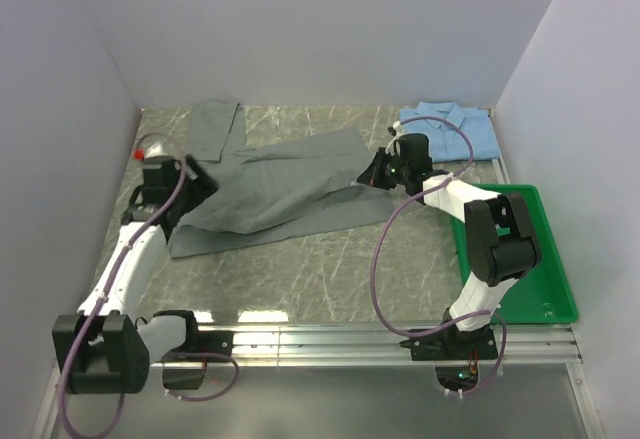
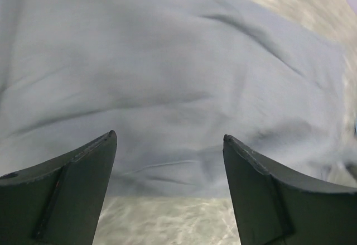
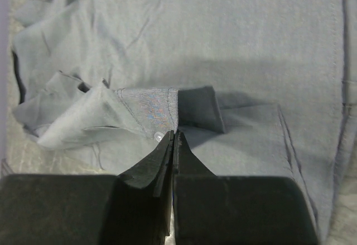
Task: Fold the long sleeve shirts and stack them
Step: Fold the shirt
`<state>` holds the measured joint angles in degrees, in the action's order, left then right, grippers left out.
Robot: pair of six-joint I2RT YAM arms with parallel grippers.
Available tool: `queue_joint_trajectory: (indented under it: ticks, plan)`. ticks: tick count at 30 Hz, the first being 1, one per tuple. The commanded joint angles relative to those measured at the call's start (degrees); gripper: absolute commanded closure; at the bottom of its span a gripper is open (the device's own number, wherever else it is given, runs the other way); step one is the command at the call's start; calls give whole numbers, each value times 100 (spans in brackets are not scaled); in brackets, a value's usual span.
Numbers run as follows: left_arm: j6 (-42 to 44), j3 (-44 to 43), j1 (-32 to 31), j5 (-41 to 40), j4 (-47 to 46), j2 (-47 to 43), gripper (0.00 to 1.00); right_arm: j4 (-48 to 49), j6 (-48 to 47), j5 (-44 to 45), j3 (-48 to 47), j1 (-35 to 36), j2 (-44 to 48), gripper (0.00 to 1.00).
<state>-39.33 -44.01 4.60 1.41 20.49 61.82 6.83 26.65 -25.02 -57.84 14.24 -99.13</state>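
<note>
The grey long sleeve shirt (image 1: pixel 280 184) lies spread and creased across the middle of the table, one sleeve reaching toward the back wall. My left gripper (image 1: pixel 195 174) is at its left edge. In the left wrist view this gripper (image 2: pixel 167 138) stands open, with the grey cloth (image 2: pixel 167 72) just past its tips and nothing between the fingers. My right gripper (image 1: pixel 383 171) is at the shirt's right end. Seen from the right wrist, it (image 3: pixel 175 133) is shut on a folded edge of the grey shirt (image 3: pixel 223 44) beside a button. The light blue long sleeve shirt (image 1: pixel 450 127) lies folded at the back right.
A green plastic tray (image 1: pixel 545 279) sits at the right edge of the table, partly under the right arm. White walls close in the left, back and right sides. A metal rail runs along the near edge by the arm bases.
</note>
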Motion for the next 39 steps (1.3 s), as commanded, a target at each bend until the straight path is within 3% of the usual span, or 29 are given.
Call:
queue_joint_trajectory:
  ticks: [1, 6, 10, 14, 23, 35, 39]
  plan:
    - [803, -538, -889, -685, -282, 338, 17, -112, -213, 155, -218, -9, 280, 100]
    - [1953, -1425, -1619, -827, -98, 1708, 19, -147, -301, 181, -315, -18, 298, 100]
    - [2526, -1803, -1743, -835, -212, 2455, 29, -121, -345, 155, -289, -18, 342, 100]
    - [2957, -2085, -1752, -538, -212, 2949, 33, -129, -389, 120, -271, -18, 377, 100]
    - [3256, -2533, -1981, -194, -177, 3810, 38, -182, -389, 32, -333, 44, 333, 100]
    - [3335, -2543, -1989, -123, -177, 4197, 51, -173, -345, -3, -350, 70, 237, 100]
    - [3379, -2595, -1989, -123, -335, 4329, 73, -164, -310, -21, -377, 61, 184, 100]
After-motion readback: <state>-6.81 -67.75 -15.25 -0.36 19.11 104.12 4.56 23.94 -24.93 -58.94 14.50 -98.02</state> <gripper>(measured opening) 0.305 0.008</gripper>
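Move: The spot of shirt where the seamed sleeve edge runs lies roughly 9 cm ahead of the left hand, 11 cm to its right and 11 cm below. The raised fold's near edge is about 8 cm closer in than that spot, and the flat far sleeve about 18 cm beyond it and 6 cm to its left. From the right hand, which already holds the lifted cuff, the spot is some 23 cm left, 2 cm back and 6 cm below. Swinging right and forward over the shirt, then sinking about 10 cm to the cloth, the left hand comes down to the seamed edge of the sleeve, turning some 40 degrees clockwise and rolling its left side up. Its wide-open fingers close to under a third, tips coming together at the cloth. The right hand stays put, shut on the raised cuff. ##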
